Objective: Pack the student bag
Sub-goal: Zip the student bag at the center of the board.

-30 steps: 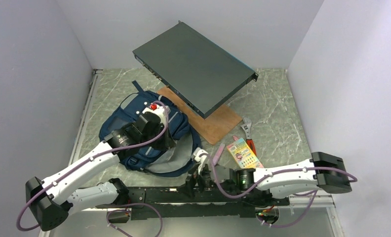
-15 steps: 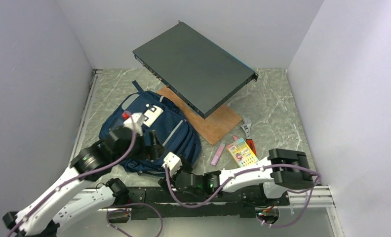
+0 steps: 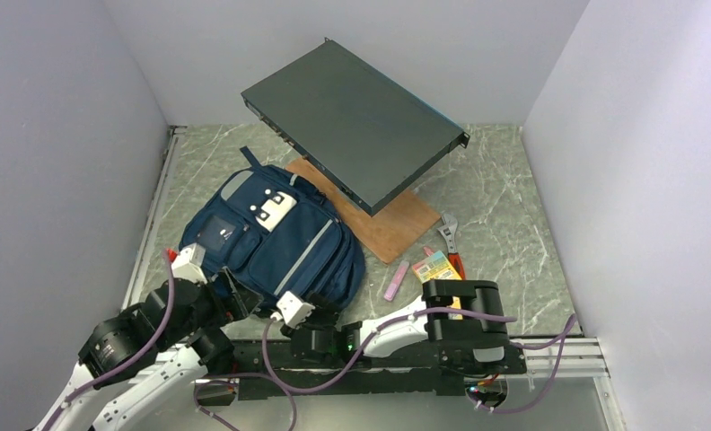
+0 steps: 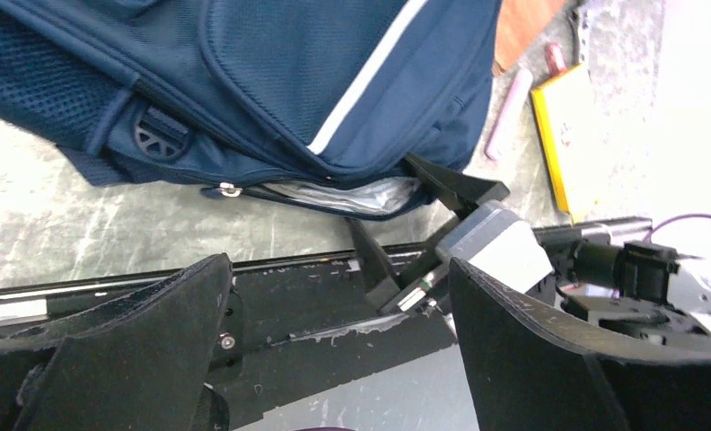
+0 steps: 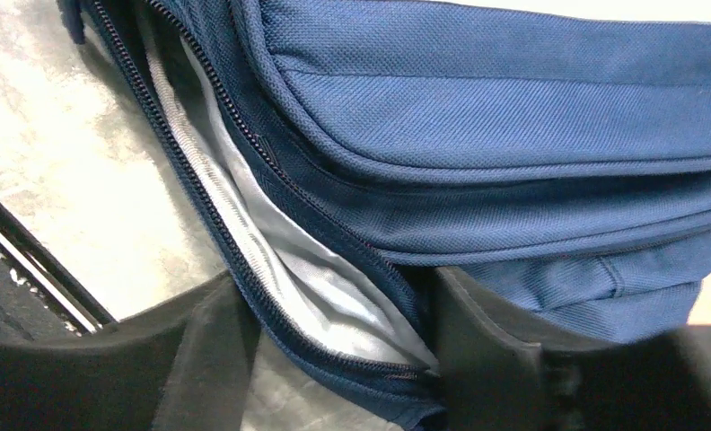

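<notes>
The student bag point(image 3: 271, 242), navy with light grey stripes, lies flat on the marble table. Its main zip gapes along the near edge, showing grey lining point(image 5: 334, 305). My right gripper point(image 3: 311, 307) is at that near edge. In the right wrist view its jaws point(image 5: 334, 359) stand apart, straddling the lower zip edge point(image 5: 199, 206) and the lining, one finger reaching into the opening. My left gripper point(image 3: 235, 301) hangs by the bag's near left corner, wide open and empty point(image 4: 338, 341). The left wrist view shows the bag point(image 4: 334, 81) above the right gripper's fingers point(image 4: 451, 193).
A dark flat metal box point(image 3: 352, 121) leans on a wooden board point(image 3: 383, 220) behind the bag. A pink stick point(image 3: 396, 280), a colourful card point(image 3: 437, 269) and a wrench point(image 3: 449, 235) lie to the right. The black base rail point(image 3: 370, 364) runs along the near edge.
My left gripper opened, left the top of the bag and drew back to the near left. My right arm swung left to the bag's open zip edge, its jaws narrowing.
</notes>
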{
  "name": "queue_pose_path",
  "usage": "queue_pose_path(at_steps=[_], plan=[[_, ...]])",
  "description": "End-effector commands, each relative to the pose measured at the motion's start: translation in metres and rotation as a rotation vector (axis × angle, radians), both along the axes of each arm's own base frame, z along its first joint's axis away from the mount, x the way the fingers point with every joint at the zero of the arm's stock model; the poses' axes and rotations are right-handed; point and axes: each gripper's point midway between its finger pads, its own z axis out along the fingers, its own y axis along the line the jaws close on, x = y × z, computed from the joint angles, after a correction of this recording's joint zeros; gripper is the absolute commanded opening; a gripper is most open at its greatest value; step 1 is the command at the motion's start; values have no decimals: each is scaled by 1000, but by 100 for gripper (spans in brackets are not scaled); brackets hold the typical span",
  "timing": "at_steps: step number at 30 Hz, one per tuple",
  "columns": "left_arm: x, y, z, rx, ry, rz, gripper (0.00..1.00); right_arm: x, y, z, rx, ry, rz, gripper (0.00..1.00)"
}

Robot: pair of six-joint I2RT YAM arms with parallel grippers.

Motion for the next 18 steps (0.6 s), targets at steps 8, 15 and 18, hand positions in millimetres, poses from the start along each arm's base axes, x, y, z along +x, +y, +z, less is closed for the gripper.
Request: queue_pose_path(at_steps=[8,15,18], plan=[[6,-1,-29,83,122,65,96,11,-1,29,139,75,-38,0],[7,-23,-39,-46,127,40,100,2,6,64,357,343,141,0],[4,-29,-49,-48,155,12,99,4,1,73,408,398,171,0]])
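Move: Between the right hand's open fingers, about 1 cm ahead and level with them, run the two open zip edges at the bag's near corner. The pink marker lies some 17 cm to that hand's right and 6 cm farther out. From the left hand the zip pull is about 4 cm ahead and 16 cm below, neither left nor right, with the strap buckle roughly 9 cm ahead, 7 cm to the left and 14 cm down. Shutting its fingers, the right hand pinches the two zip edges together, then lifts them about 3 cm, drifting slightly right and forward while it rolls and tips its fingertips down, some 20 degrees in all. The left hand, wide open, sinks about 4 cm towards the zip pull and ends drifting slightly right. ##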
